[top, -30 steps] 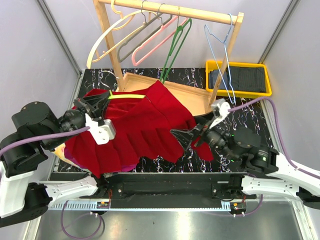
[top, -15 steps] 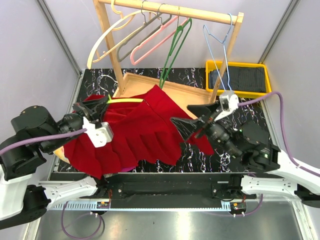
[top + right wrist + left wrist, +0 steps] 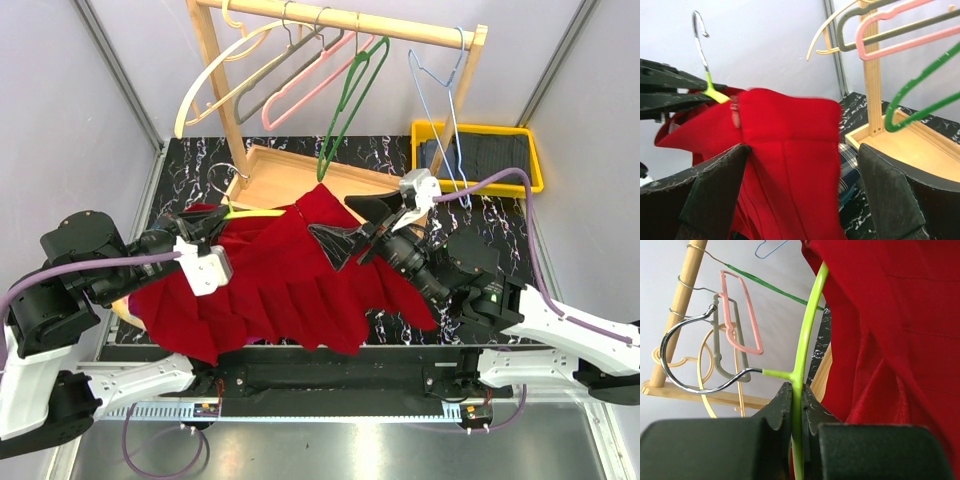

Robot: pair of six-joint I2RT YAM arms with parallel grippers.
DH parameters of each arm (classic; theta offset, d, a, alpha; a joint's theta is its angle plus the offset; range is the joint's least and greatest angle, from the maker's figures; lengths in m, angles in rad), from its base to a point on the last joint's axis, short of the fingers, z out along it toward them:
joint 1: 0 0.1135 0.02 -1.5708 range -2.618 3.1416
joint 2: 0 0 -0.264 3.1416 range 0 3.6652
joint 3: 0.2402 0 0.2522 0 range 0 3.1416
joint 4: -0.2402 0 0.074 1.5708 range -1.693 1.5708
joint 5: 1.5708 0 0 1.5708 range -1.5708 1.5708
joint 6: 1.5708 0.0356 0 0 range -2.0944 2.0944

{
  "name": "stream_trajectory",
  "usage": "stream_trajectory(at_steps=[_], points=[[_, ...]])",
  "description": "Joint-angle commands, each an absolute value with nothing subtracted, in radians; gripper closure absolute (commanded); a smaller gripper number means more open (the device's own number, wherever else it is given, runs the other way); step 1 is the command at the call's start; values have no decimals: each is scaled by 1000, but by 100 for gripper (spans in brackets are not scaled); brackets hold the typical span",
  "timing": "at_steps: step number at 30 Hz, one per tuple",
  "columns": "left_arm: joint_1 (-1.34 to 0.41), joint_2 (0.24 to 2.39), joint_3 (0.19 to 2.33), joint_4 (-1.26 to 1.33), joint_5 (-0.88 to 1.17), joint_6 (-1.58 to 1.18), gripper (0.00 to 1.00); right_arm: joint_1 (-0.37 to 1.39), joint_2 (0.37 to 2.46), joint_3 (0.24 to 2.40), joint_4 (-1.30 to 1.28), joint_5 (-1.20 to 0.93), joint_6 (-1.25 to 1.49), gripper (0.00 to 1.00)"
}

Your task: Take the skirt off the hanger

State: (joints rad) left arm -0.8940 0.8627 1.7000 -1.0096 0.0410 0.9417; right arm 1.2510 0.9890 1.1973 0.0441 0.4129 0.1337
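Observation:
The red skirt (image 3: 290,275) hangs from a lime-green hanger (image 3: 255,212) and drapes over the table's left half. My left gripper (image 3: 215,220) is shut on the hanger's bar (image 3: 802,355), just below where its metal hook (image 3: 675,347) joins. My right gripper (image 3: 347,224) is open at the skirt's upper right corner. In the right wrist view its wide-apart fingers straddle the skirt's waistband end (image 3: 785,130) without pressing it. A clip (image 3: 734,111) shows on the waistband near the hanger (image 3: 715,93).
A wooden rack (image 3: 345,20) at the back carries several empty hangers, a green one (image 3: 345,95) just above my right gripper. Its wooden base tray (image 3: 290,170) lies behind the skirt. A yellow bin (image 3: 478,130) with dark cloth sits back right. Plaid cloth (image 3: 847,160) lies under the skirt.
My right gripper has moved left and toward the back, up to the skirt's waistband end, staying open. The left gripper keeps its hold on the hanger, and the skirt has shifted slightly.

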Motion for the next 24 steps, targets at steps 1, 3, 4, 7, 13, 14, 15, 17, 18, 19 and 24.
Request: stream_trajectory(at_steps=[1, 3, 4, 7, 13, 14, 15, 17, 18, 19, 24], points=[[-897, 848, 1691, -882, 143, 890, 100, 1249, 1032, 1267, 136, 347, 120, 0], [-897, 839, 1666, -879, 153, 887, 100, 1247, 1060, 1285, 141, 331, 118, 0], [-897, 838, 1660, -880, 159, 894, 100, 1247, 1069, 1302, 141, 319, 123, 0], [-897, 839, 1657, -877, 160, 905, 100, 1246, 1089, 1315, 146, 290, 136, 0], [-897, 842, 1674, -876, 138, 928, 100, 1244, 1074, 1287, 146, 304, 169, 6], [-897, 841, 1674, -876, 138, 930, 100, 1244, 1071, 1284, 135, 310, 175, 6], [-897, 839, 1675, -876, 138, 931, 100, 1246, 1062, 1281, 127, 313, 176, 6], [-897, 836, 1672, -876, 135, 934, 100, 1246, 1046, 1266, 114, 330, 189, 8], [-897, 835, 1672, -874, 133, 934, 100, 1244, 1028, 1259, 110, 334, 192, 10], [-899, 833, 1671, -873, 132, 937, 100, 1244, 1020, 1247, 106, 342, 198, 12], [-897, 836, 1671, -864, 127, 945, 100, 1244, 989, 1235, 69, 362, 224, 20]])
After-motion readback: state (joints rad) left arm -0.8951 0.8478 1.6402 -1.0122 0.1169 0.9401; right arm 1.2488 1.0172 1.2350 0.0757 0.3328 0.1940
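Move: Some 3 cm to the right hand's left and about 1 cm ahead of it, nearly level, is the red dress's shoulder on the lime hanger. The hanger's neck lies about 14 cm to the right hand's left, level in reach. The empty green hanger's lower end hangs some 12 cm straight ahead, a little higher. From the left hand the same shoulder is about 13 cm to the right and 1 cm ahead. Reaching left about 3.5 cm and rising slightly, the open right hand brings its fingers around the red dress's shoulder, then draws back right some 2 cm as they start to close, still well apart. The left hand keeps its pinch on the lime hanger and early on lowers it about 2 cm, shifting right, then nearly stays. ##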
